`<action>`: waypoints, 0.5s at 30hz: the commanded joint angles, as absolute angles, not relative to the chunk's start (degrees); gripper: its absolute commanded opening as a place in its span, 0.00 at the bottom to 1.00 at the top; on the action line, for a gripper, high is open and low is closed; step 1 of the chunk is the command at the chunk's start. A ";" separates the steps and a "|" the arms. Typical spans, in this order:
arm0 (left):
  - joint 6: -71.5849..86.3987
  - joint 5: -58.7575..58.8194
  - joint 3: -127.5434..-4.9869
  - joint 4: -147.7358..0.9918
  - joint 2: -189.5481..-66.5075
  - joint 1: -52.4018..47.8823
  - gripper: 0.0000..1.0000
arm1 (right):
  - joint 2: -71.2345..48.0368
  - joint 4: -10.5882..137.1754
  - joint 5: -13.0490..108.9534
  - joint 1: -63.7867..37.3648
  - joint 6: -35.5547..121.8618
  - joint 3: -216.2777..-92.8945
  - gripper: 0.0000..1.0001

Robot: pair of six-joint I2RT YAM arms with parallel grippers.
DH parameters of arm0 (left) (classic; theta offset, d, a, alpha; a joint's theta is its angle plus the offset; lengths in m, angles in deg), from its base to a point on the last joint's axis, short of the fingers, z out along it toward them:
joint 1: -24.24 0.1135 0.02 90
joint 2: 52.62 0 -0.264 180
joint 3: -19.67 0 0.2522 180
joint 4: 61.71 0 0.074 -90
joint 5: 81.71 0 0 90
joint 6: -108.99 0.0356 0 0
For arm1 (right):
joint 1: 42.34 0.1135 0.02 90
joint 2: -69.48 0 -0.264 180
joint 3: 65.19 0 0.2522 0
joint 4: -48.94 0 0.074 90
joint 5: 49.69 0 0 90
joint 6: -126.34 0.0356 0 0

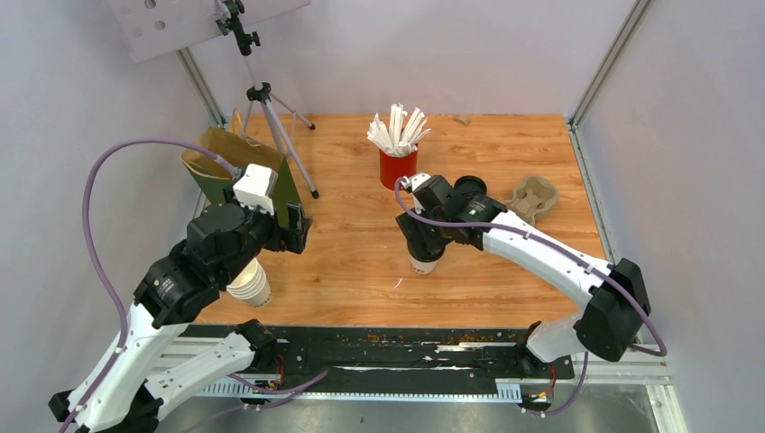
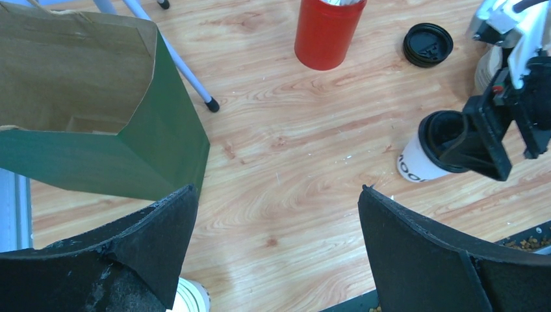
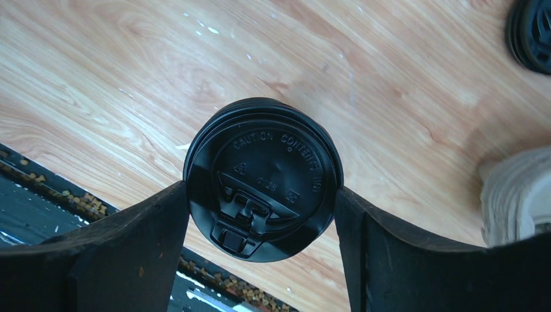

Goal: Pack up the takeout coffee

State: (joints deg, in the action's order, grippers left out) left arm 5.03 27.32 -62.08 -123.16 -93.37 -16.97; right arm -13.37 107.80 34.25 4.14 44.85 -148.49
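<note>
The takeout coffee [image 3: 263, 175], a white paper cup [image 1: 424, 262] with a black lid, is held in my right gripper over mid-table. My right gripper [image 3: 261, 188] reaches down over it, and both fingers touch the lid's rim on opposite sides. The left wrist view shows the cup [image 2: 416, 162] with those fingers around its top. The green paper bag [image 1: 216, 158] stands open at the far left, brown inside [image 2: 71, 71]. Beside the bag's right side my left gripper [image 1: 298, 230] hovers wide open above bare wood, with nothing between its fingers [image 2: 278, 188].
A red cup of white sticks [image 1: 398, 167] stands behind the coffee. Spare black lids [image 1: 469, 189] and a pulp cup carrier [image 1: 532, 198] lie to the right. A stack of white cups [image 1: 250, 284] sits under the left arm. Tripod legs [image 1: 289, 135] stand near the bag.
</note>
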 commanded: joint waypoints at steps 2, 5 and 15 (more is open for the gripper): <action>5.93 28.25 -61.52 -121.35 -92.98 -16.98 1.00 | -7.86 112.93 31.81 -0.40 47.70 -145.47 0.72; 5.83 28.31 -61.38 -121.35 -92.90 -16.97 1.00 | -4.56 115.40 30.86 -5.23 49.12 -142.85 0.72; 5.04 27.53 -60.37 -120.79 -92.52 -16.96 1.00 | 6.42 113.06 31.17 -18.50 50.78 -134.24 0.72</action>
State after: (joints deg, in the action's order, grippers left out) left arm 5.01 27.67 -60.73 -123.18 -93.07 -16.97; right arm 3.97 115.54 31.82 -16.93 48.94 -135.94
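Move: The lidded cup is already held in the right hand, gripped at the lid. The cup tray it seems bound for lies about 26 cm to that hand's right, 15 cm farther out and 8 cm lower. The spare lids stand about 19 cm ahead and 11 cm right, the red straw cup about 22 cm ahead and 7 cm left, the blue brick some 34 cm right, about level. From the left hand, the tray is roughly 53 cm right, 19 cm ahead and 27 cm below. The lidded cup, kept pinched at its lid between the right fingers, is carried quickly and nearly level to the robot's right, some 14 cm, passing in front of the spare lids and closing in on the tray. On the way the right hand swings about 25 degrees clockwise, with its grip unchanged. ##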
